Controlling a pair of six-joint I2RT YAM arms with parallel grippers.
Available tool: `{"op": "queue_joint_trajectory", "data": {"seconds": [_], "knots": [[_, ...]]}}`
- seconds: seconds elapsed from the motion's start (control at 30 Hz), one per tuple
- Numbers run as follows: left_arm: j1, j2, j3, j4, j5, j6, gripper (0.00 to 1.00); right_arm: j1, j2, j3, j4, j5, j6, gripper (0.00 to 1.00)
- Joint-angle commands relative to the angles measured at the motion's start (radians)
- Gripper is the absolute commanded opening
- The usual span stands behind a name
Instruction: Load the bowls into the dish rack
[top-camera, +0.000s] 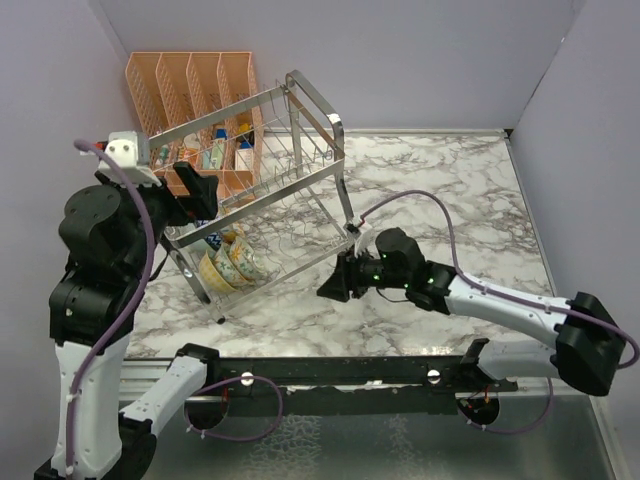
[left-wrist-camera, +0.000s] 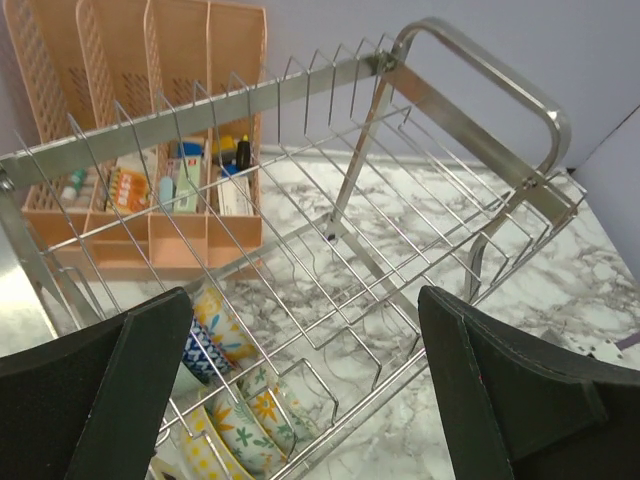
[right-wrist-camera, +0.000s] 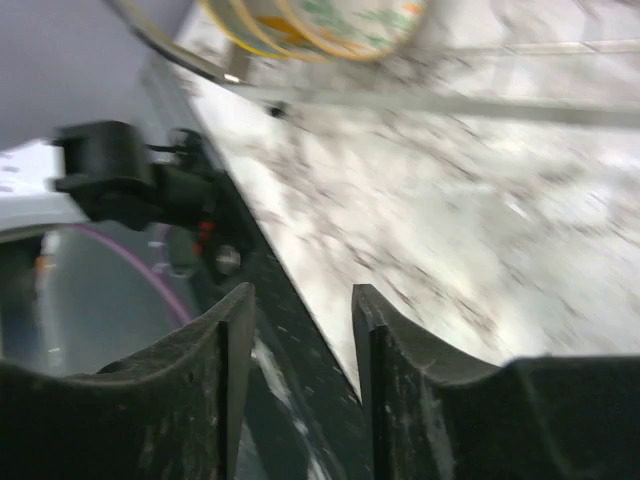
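The chrome wire dish rack stands at the left of the marble table. Three bowls stand on edge, side by side, in the front corner of its lower tier. In the left wrist view I see floral cream-yellow bowls through the wires. My left gripper hovers open above the rack's left end, holding nothing. My right gripper is low over the table just right of the rack, open and empty. A floral bowl's rim shows at the top of the blurred right wrist view.
A peach-orange mesh organiser with small bottles and packets stands behind the rack against the wall. Walls close the table at the back, left and right. The dark base rail runs along the near edge.
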Motion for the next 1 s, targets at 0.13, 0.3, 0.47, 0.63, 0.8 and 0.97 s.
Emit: {"op": "queue_joint_trajectory", "data": {"seconds": [0.13,0.3,0.47,0.63,0.8,0.97], "knots": [[-0.005,0.064,-0.018,-0.024,-0.070,-0.121,0.99,-0.001,-0.221,-0.085,-0.416,0.416,-0.043,0.64],[-0.005,0.078,-0.021,-0.006,-0.176,-0.159,0.99,-0.002,-0.239,-0.085,-0.445,0.454,-0.037,0.73],[-0.005,0.094,-0.005,-0.026,-0.284,-0.157,0.99,-0.001,-0.199,-0.078,-0.422,0.420,-0.026,0.75],[-0.004,0.068,-0.019,-0.010,-0.292,-0.145,0.99,-0.001,-0.175,-0.059,-0.431,0.419,-0.021,0.87],[-0.005,0.037,-0.042,0.028,-0.274,-0.130,0.99,-0.001,-0.203,-0.053,-0.442,0.450,-0.015,0.99],[-0.004,0.052,-0.031,0.021,-0.263,-0.128,0.99,-0.001,-0.219,-0.042,-0.464,0.467,-0.020,0.99]]}}
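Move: The last patterned bowl already stands in the rack, about 17 cm to the right hand's left, 7 cm ahead and 3 cm lower. The yellow bowl is some 24 cm left and 4 cm ahead, the blue-and-white bowl about 24 cm left and 11 cm ahead, both slightly below the hand; the rack's right front foot is roughly 12 cm ahead, 5 cm right and 14 cm below. From the left hand the last bowl lies some 33 cm below, about 5 cm ahead and 3 cm right. Empty and already clear of the bowls, the right hand keeps drawing away to the right from the rack, about 10 cm while sinking some 6 cm towards the bare table, mostly in the first half; its left-pointing fingers tip further down and swing clockwise towards forward as they spread from partly open to fully open. High up by the rack's upper tier, the left hand, fingers still wide open, dips about 3 cm forward and down, then shifts left and slightly back up while its wrist turns some 15 degrees counter-clockwise. ##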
